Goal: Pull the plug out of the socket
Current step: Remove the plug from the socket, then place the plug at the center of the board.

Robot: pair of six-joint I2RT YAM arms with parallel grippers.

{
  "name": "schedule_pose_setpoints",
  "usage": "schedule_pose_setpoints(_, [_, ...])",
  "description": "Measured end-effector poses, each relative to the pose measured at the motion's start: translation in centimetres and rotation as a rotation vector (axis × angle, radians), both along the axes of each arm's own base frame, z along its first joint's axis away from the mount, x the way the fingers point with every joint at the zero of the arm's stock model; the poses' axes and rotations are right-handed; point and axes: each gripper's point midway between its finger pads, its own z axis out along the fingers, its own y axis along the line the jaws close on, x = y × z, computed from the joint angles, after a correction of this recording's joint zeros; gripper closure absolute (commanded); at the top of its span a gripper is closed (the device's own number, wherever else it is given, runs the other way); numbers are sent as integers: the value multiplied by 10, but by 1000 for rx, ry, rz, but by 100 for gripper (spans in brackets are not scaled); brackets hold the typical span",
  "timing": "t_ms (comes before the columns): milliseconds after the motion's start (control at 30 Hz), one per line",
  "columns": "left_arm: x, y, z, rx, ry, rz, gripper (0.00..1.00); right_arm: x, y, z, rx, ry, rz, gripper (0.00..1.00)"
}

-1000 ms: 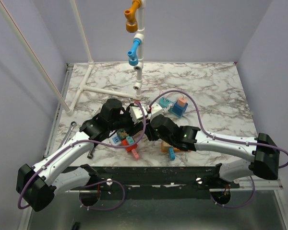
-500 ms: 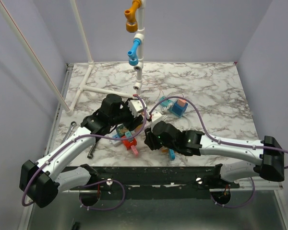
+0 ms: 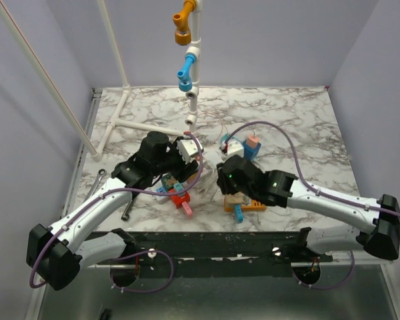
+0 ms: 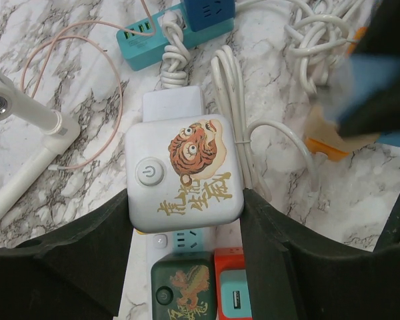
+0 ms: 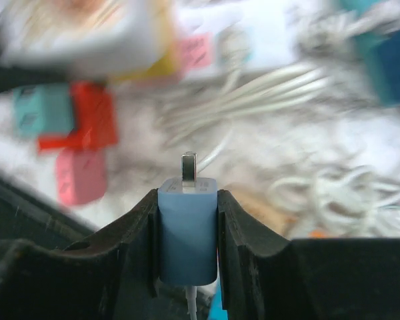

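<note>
The blue plug (image 5: 187, 233) sits upright between my right gripper's (image 5: 187, 200) fingers, its metal prong bare and pointing away, a thin white lead hanging below it. It is clear of the socket (image 4: 180, 239), a white strip with pastel outlets, which lies blurred at the top of the right wrist view. My left gripper (image 4: 187, 200) is shut on a white cube adapter with a tiger print (image 4: 185, 170) that is held up above the strip. From above, the left gripper (image 3: 177, 155) is at table centre and the right gripper (image 3: 228, 171) is just right of it.
A green tiger adapter (image 4: 183, 287) and a red and teal block (image 4: 233, 287) sit near the strip. A teal strip (image 4: 143, 47), a blue cube (image 4: 210, 10) and coiled white cords (image 4: 320, 33) lie beyond. A white pipe stand (image 3: 190, 100) rises at the back.
My right gripper has drawn back from the strip with the blue plug, first toward the near edge, then to the right. The left arm shifted slightly, then held still.
</note>
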Motion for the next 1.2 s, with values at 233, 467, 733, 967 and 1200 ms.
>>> schedule_pose_setpoints(233, [-5,6,-1,18,14,12,67,110,-103,49,17,-103,-442,95])
schedule_pose_setpoints(467, [-6,9,-1,28,22,19,60,170,-249,57,-7,-118,-889,96])
schedule_pose_setpoints(733, [-9,16,0,47,47,35,41,207,-351,-1,-107,20,-1228,94])
schedule_pose_setpoints(967, [-12,30,-5,79,82,73,23,251,-381,-60,-185,118,-1307,89])
schedule_pose_setpoints(1200, [-18,44,-14,119,121,100,14,254,-388,-137,-279,277,-1319,58])
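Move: The right hand already has the freed plug, and its goal is the bare marble some 39 cm to its right, 25 cm farther out and 18 cm lower. The blue box stack lies about 21 cm ahead of it and 13 cm right; the tan box some 4 cm back and 6 cm right, 12 cm below. The left hand still grips the tiger socket; the green socket sits about 12 cm left of that hand and 7 cm back, 9 cm lower. Swinging fast to the right and forward, the right arm carries the pinched plug away from the tiger socket, some 39 cm across, rising at first past the near side of the blue stack, then sinking towards the clear marble while the hand turns clockwise about 75 degrees. The left hand eases left with the tiger socket still gripped, then opens and backs off left. ##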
